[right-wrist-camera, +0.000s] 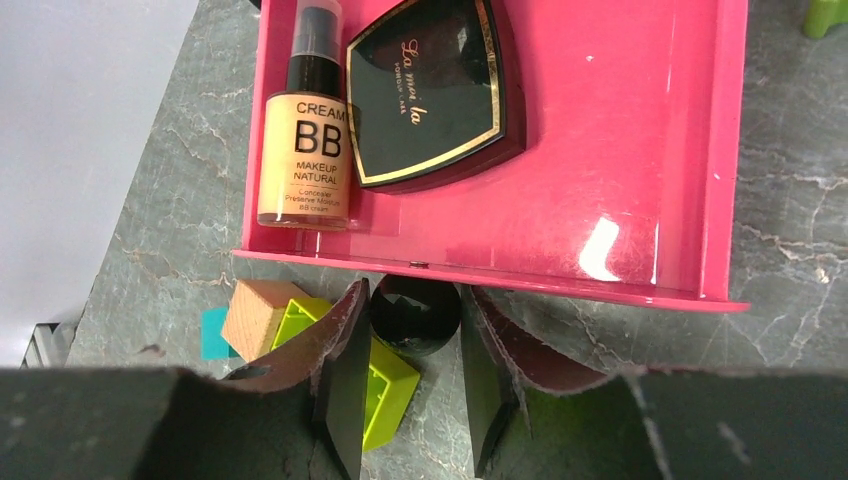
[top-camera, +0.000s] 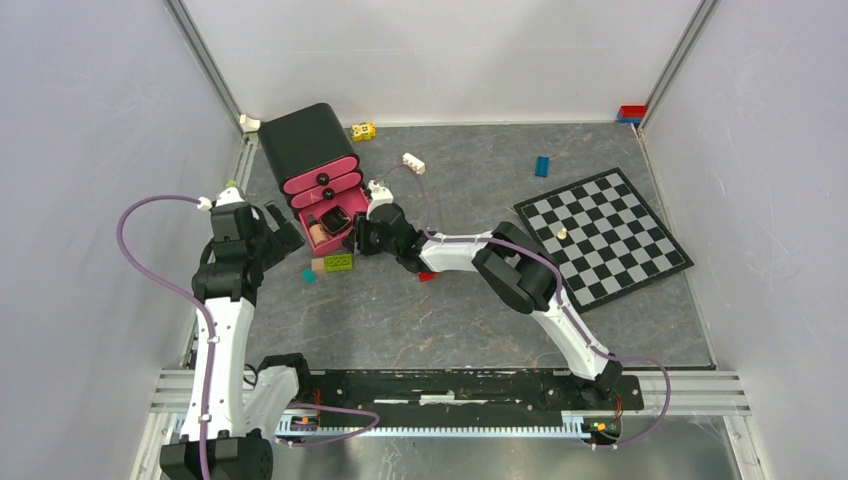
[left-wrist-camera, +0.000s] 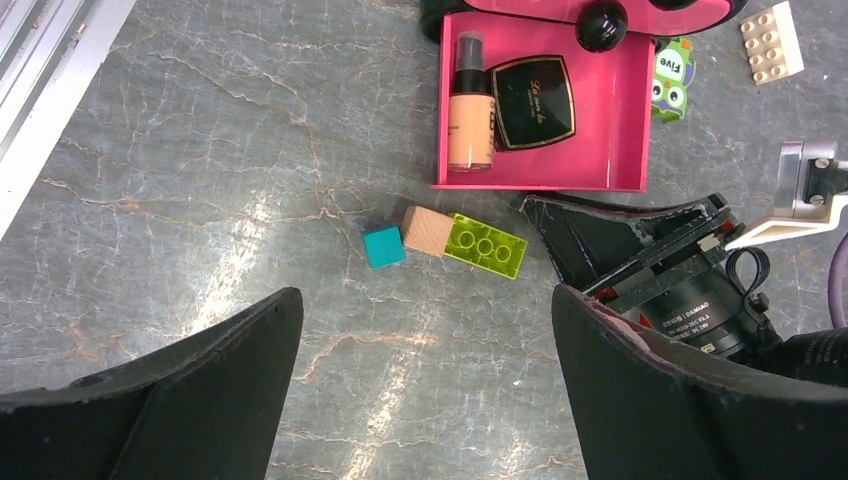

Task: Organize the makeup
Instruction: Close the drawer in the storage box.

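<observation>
A beige BB cream bottle [right-wrist-camera: 303,150] with a black cap lies in the open pink drawer [right-wrist-camera: 620,150], and a square black compact [right-wrist-camera: 430,90] lies beside it. The left wrist view shows the same bottle [left-wrist-camera: 470,115] and compact [left-wrist-camera: 533,102]. The drawer is the bottom one of a black organizer [top-camera: 305,140]. My right gripper [right-wrist-camera: 415,300] is at the drawer's front, its jaws pressed against both sides of the black knob [right-wrist-camera: 415,318]. My left gripper [left-wrist-camera: 425,300] hangs open over bare table, left of the drawer, holding nothing.
A lime brick [left-wrist-camera: 487,245], a wooden cube [left-wrist-camera: 427,230] and a teal cube [left-wrist-camera: 383,246] lie just in front of the drawer. A chessboard [top-camera: 603,235] lies at the right. A white brick [top-camera: 414,163], a blue brick [top-camera: 541,166] and a yellow toy [top-camera: 363,131] lie farther back.
</observation>
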`<state>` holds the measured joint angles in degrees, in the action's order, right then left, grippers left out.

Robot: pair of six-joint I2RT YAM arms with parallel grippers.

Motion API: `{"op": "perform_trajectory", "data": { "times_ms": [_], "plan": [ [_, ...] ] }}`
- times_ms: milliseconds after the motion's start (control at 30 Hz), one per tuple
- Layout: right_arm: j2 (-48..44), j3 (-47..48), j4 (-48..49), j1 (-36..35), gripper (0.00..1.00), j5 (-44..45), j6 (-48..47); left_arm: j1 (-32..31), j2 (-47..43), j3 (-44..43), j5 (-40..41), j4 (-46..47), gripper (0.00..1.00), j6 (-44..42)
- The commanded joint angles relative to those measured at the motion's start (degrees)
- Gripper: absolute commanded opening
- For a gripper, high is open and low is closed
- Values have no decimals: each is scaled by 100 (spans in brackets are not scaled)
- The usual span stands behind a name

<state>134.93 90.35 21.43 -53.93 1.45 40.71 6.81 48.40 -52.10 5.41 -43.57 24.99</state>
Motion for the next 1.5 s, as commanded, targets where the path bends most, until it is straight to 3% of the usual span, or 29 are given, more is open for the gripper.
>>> {"op": "perform_trajectory", "data": {
  "times_ms": [0,433,933,1467],
  "plan": [
    [-45,486,122,23,28,33,-205,48,-142,-3,-28,182,100,-65],
    [325,888,335,181,31,-127,-284,40,-289,-35,170,108,100,-74],
    [984,1601,1521,191,34,-128,-180,40,20,-38,153,107,100,-56],
    [1844,2277,2356,287,35,514,216,40,29,-34,279,112,100,-67]
  ]
}}
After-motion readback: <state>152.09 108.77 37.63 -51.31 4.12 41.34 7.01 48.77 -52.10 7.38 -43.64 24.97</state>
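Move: The right fingers already hold the bottom drawer's black knob; the box's bottom slot lies about 10 cm ahead and 5 cm left, at knob height. In the drawer, the compact sits some 5 cm ahead and 3 cm left, the foundation bottle 3 cm ahead and 7 cm left. The green block is about 5 cm back and 3 cm left, 2 cm lower. From the left hand, the slot is roughly 19 cm ahead, 7 cm right and 15 cm below. Keep the right fingers pinched on the bottom drawer's knob and push the drawer about 8 cm forward and 4 cm left into the storage box, rising roughly 1 cm overall. Start with a small lift, ease down again, then push faster; let the wrist roll and the fingertips tip up by some 10 to 15 degrees. Don't let go. ##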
